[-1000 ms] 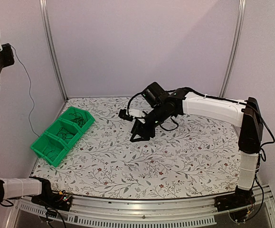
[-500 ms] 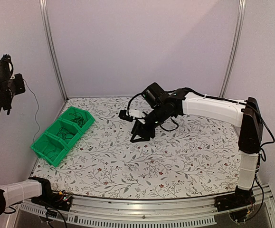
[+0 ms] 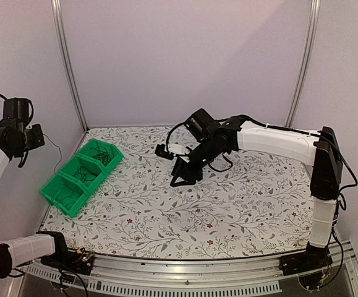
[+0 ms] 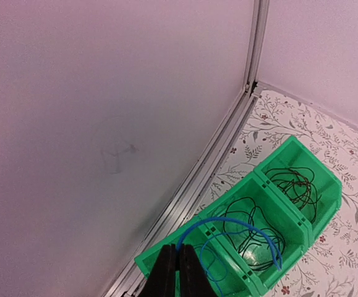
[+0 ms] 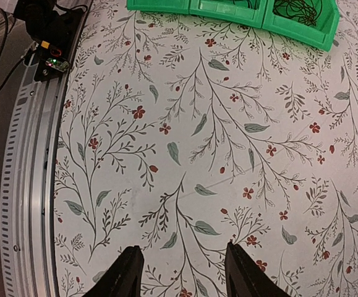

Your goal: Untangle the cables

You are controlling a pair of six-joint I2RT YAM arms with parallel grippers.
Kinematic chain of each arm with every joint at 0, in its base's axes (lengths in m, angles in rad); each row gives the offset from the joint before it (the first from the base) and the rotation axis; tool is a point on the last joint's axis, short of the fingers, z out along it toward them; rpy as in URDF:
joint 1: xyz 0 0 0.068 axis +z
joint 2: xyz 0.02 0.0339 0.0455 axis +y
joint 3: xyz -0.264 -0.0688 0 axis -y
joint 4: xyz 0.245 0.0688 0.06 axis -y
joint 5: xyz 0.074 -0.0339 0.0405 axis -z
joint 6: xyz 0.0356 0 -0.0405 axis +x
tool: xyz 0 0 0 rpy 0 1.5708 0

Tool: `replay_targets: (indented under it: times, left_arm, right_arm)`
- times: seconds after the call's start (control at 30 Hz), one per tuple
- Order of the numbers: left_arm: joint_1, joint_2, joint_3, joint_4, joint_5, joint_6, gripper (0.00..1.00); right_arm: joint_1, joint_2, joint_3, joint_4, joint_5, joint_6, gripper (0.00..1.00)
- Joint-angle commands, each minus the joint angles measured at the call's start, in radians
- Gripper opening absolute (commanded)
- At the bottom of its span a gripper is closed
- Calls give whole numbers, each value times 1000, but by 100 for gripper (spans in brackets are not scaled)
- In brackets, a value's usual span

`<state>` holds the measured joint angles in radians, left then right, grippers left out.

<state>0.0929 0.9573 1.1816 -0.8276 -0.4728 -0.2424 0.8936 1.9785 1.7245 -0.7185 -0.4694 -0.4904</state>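
Note:
My left gripper [image 4: 179,249] is shut on one end of a bright blue cable [image 4: 234,221]. That cable arcs out over the near and middle compartments of a green bin [image 4: 276,153], the rest of it running down into the near compartment. Loose black cables lie coiled in the middle compartment [image 4: 243,210] and in the far compartment [image 4: 299,185]. In the top view the left arm is raised beyond the table's left edge, beside the bin [image 3: 80,170]. My right gripper [image 3: 182,176] hovers over mid-table, open [image 5: 182,253], with only the flowered cloth between its fingers.
An aluminium frame post [image 4: 253,43] and a rail run along the purple wall just left of the bin. In the right wrist view the bin [image 5: 228,9] is at the top, and the slotted metal rail [image 5: 30,161] with the left arm's base is at the left.
The left arm has come down and swung in toward the bin, still shut on the blue cable. The right arm has not moved.

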Motion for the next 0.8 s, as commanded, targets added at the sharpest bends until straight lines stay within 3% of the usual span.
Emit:
replay_targets:
  times: [0.0,0.37,0.57,0.77]
  left_arm:
    - [14,18,-38,-73,49,-45,0]
    - [46,142,-70,-196,83,-138,0]
    - [76,254,-54,-390,121,-261,0]
    - [100,203,-88,-462,172,-312,0]
  right_arm:
    - [-3,-2,-15,-4,2,-6,49]
    - [-4,-5,-15,-4,-10,-2,49]
    - [-4,-21,-25,-4,10,-9,49]
    - [-4,-19,-21,-1,-12,-7,49]
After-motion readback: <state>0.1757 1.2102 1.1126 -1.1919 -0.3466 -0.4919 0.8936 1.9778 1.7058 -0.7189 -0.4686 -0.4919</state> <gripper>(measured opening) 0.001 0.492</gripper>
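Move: Below the left hand, which still grips the blue cable, the near compartment of the green bin lies about 28 cm down, roughly 5 cm farther out and 2 cm to the left. The middle compartment, with a dark cable in it, sits some 17 cm ahead and 4 cm to the right, at the same depth. From the idle right hand the near compartment is about 49 cm to the left, 6 cm ahead and 14 cm lower. Sinking about 14 cm towards the near green compartment, the left hand lowers the blue cable it keeps pinched in its shut fingers. It goes nearly straight down at first, then draws back some 4 cm near the end as the descent slows, while the wrist tips the fingers steeply downward by roughly 35 degrees. ##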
